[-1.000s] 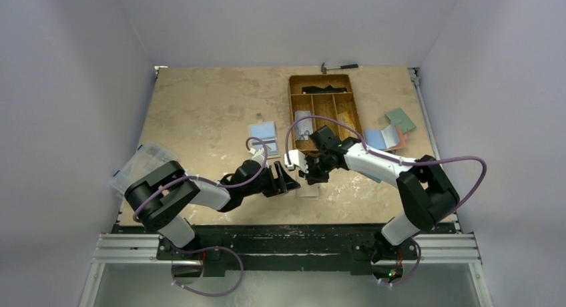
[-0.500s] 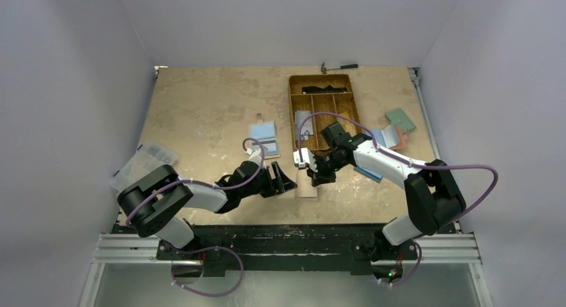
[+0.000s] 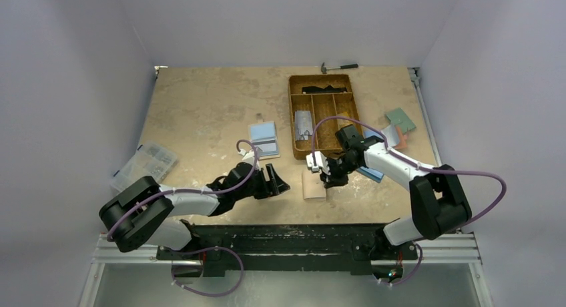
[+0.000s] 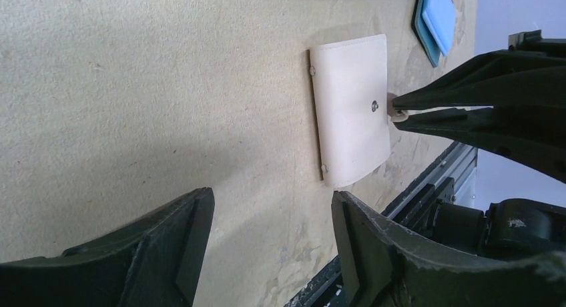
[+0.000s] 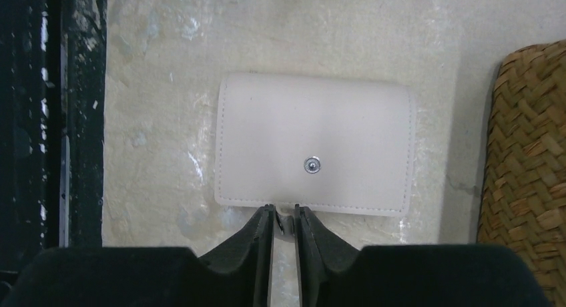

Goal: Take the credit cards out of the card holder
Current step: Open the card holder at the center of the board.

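Note:
The card holder [image 3: 314, 185] lies closed and flat on the table, cream-tan with a metal snap [image 5: 311, 165]. My right gripper [image 5: 284, 217] reaches it from the right and is opening around the small tab at the edge of the card holder [image 5: 314, 143], with a narrow gap between its jaws. In the top view the right gripper [image 3: 327, 175] sits at the holder's right side. My left gripper [image 3: 279, 183] stands open and empty left of it; the left gripper [image 4: 270, 207] is short of the card holder [image 4: 352, 110]. No credit cards show at the holder. A light blue card [image 3: 263, 131] lies further back.
A brown woven tray [image 3: 324, 107] stands behind the holder, and its wall [image 5: 527, 167] is close by. Blue flat pieces [image 3: 372, 174] lie under the right arm, more blue, green and salmon ones [image 3: 399, 120] at the right. A clear box [image 3: 143, 165] is left, a hammer [image 3: 339, 67] far back.
My right gripper dragged the card holder slightly rightwards; it now lies flat on the table. The right jaws have widened slightly. The left arm drew back to the left.

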Robot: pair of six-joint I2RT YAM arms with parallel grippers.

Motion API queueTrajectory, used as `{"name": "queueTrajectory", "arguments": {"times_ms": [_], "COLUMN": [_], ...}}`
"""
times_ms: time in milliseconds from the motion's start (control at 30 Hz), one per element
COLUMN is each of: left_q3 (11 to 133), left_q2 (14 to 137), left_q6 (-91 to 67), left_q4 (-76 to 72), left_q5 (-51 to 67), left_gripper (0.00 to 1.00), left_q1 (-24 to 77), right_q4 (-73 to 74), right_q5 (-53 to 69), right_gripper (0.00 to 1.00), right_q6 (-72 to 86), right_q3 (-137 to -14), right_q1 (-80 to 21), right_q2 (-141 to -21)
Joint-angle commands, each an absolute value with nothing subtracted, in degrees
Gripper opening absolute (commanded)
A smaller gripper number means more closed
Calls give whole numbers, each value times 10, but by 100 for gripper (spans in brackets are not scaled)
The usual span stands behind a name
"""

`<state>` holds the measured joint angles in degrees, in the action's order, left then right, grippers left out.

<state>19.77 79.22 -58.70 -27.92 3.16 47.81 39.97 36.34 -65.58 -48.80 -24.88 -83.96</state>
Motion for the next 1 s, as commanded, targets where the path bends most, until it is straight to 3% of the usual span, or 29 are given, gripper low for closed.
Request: {"name": "queueTrajectory", "arguments": {"times_ms": [0, 133, 400, 633, 967], "left_q3": [194, 192, 187, 196, 286], "left_q2": [763, 738, 668, 611, 634], "left_q6": [-561, -551, -530, -488, -421], "left_q4": [-264, -255, -223, -233, -156], "left_q5": [17, 17, 9, 3, -168], "left_gripper": [69, 69, 70, 70, 70], "left_q1": [480, 480, 480, 510, 651], "right_q4": [415, 421, 445, 485, 537], "right_q5": [339, 321, 325, 362, 428], "right_gripper": [30, 44, 53, 56, 56], "right_q6": [-692, -689, -682, -663, -651], "right_q3": [-468, -468, -475, -503, -559], "right_q1": [-244, -243, -224, -180, -144], "right_q2": [-834, -857, -859, -865, -841]}}
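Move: The card holder's snap strap is already undone and sits between the right fingertips; the holder's middle lies about 5 cm to that hand's left, 1 cm ahead and 2 cm below. Counted from the right hand, the basket is centred some 22 cm straight ahead and about level in height, and the blue wallet some 16 cm right, 5 cm ahead and 2 cm lower. From the left hand the card holder is roughly 10 cm to the right, level with it fore and aft, 3 cm below. The right fingertips let go of the snap strap, opening to a bit over half while the hand sinks about 2.5 cm and shifts some 4 cm right, away from the card holder, then lifts clear, still open. The left hand, touching nothing and half open, rises about 8 cm and then draws back a little and edges right, its fingers tipping up some 20 degrees. ##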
